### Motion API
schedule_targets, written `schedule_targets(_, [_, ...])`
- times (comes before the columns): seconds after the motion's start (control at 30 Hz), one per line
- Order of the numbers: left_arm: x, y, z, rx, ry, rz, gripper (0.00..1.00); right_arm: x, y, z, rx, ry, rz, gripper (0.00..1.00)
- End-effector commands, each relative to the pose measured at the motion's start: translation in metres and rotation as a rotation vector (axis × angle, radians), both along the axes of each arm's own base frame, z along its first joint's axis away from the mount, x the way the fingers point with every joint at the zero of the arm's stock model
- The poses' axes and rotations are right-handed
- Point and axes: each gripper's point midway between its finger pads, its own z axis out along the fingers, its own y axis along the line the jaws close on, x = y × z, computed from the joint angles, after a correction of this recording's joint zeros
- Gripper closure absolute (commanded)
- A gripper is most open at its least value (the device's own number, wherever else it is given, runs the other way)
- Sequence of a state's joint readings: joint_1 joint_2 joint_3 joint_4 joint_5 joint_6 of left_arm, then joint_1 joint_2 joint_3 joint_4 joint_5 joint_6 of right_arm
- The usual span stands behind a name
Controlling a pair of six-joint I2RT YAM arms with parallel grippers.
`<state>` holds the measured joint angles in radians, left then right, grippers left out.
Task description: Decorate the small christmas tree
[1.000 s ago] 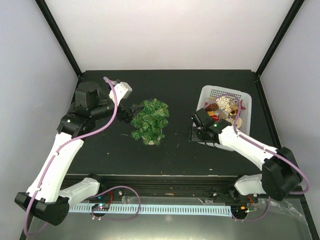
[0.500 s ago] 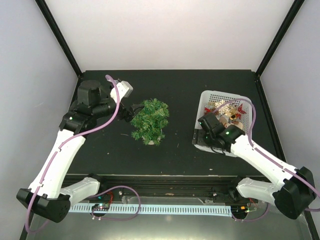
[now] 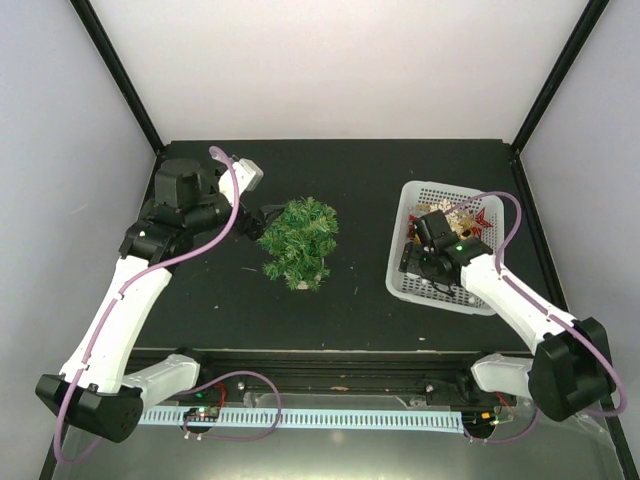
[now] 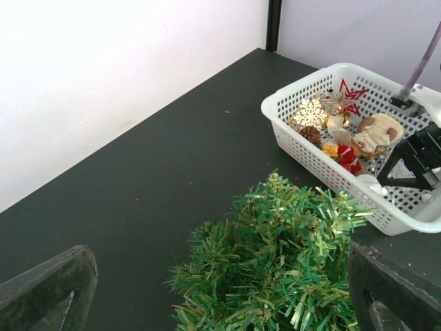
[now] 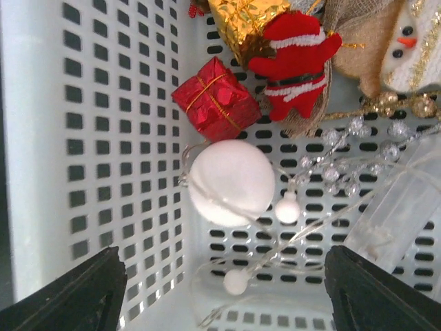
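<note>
The small christmas tree (image 3: 300, 243) stands mid-table on its white pot, bushy and green, with no ornaments showing on it. My left gripper (image 3: 262, 222) hovers open just left of the tree; in the left wrist view its dark fingers (image 4: 48, 293) flank the foliage (image 4: 275, 269) without touching it. My right gripper (image 3: 422, 268) reaches down into the near end of the white basket (image 3: 445, 188), open. Between and beyond its fingers (image 5: 76, 293) lie a white ball (image 5: 231, 183), small white beads on a wire (image 5: 236, 281), a red gift box (image 5: 215, 96) and a Santa figure (image 5: 296, 62).
The basket (image 4: 324, 162) also holds a gold gift (image 5: 248, 21), a snowman (image 5: 406, 41), a clear bead string (image 5: 344, 165), a snowflake (image 4: 309, 112) and a red star (image 4: 351, 91). Black frame posts and white walls border the table.
My right arm has swung from outside the basket's left side to over its near end, jaws wider. The left arm and the tree have barely shifted.
</note>
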<state>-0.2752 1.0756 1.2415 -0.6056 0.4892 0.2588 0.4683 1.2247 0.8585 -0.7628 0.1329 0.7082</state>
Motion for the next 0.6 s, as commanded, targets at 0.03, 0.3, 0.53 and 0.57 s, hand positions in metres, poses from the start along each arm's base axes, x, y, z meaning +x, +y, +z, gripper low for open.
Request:
schedule_targets(0.03, [0.003,0.008,0.017,-0.02,-0.031,0.042,0.01,0.018,0.005,-0.009,0.055,0.002,0.016,0.25])
schedule_targets(0.3, [0.004,0.007,0.017,-0.034,-0.029,0.039,0.01,0.025,0.005,-0.03,0.048,0.049,0.035,0.38])
schedule_targets(0.53, [0.004,0.008,0.014,-0.035,-0.023,0.042,0.01,0.027,-0.003,-0.039,0.034,0.064,0.017,0.48])
schedule_targets(0.57, [0.005,0.008,0.014,-0.035,-0.022,0.043,0.01,0.027,-0.003,-0.04,0.034,0.065,0.017,0.5])
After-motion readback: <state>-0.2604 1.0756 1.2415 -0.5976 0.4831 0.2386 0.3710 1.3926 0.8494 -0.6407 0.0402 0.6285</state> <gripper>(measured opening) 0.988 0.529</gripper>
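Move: The white ball on the basket floor lies about 5 cm ahead of the right hand, almost in line sideways, and roughly 7 cm below. From the same hand, the red gift is some 9 cm ahead with no real sideways offset, the felt Santa about 11 cm ahead and 5 cm right, and the silver bead sprig some 7 cm ahead and 7 cm right, all about as low. From the left hand, the ball is some 33 cm right, 2 cm ahead and 32 cm below. The right hand sinks about 4 cm farther into the basket while easing some 2.5 cm forward, bringing its downward-pointing fingers towards the white ball, short of the red gift and Santa. On the way down the fingers close steadily from wide open to about half open, narrowing to either side of the ball, with the wrist tipping back hardly 5 degrees and no clear touch on the ball yet. ##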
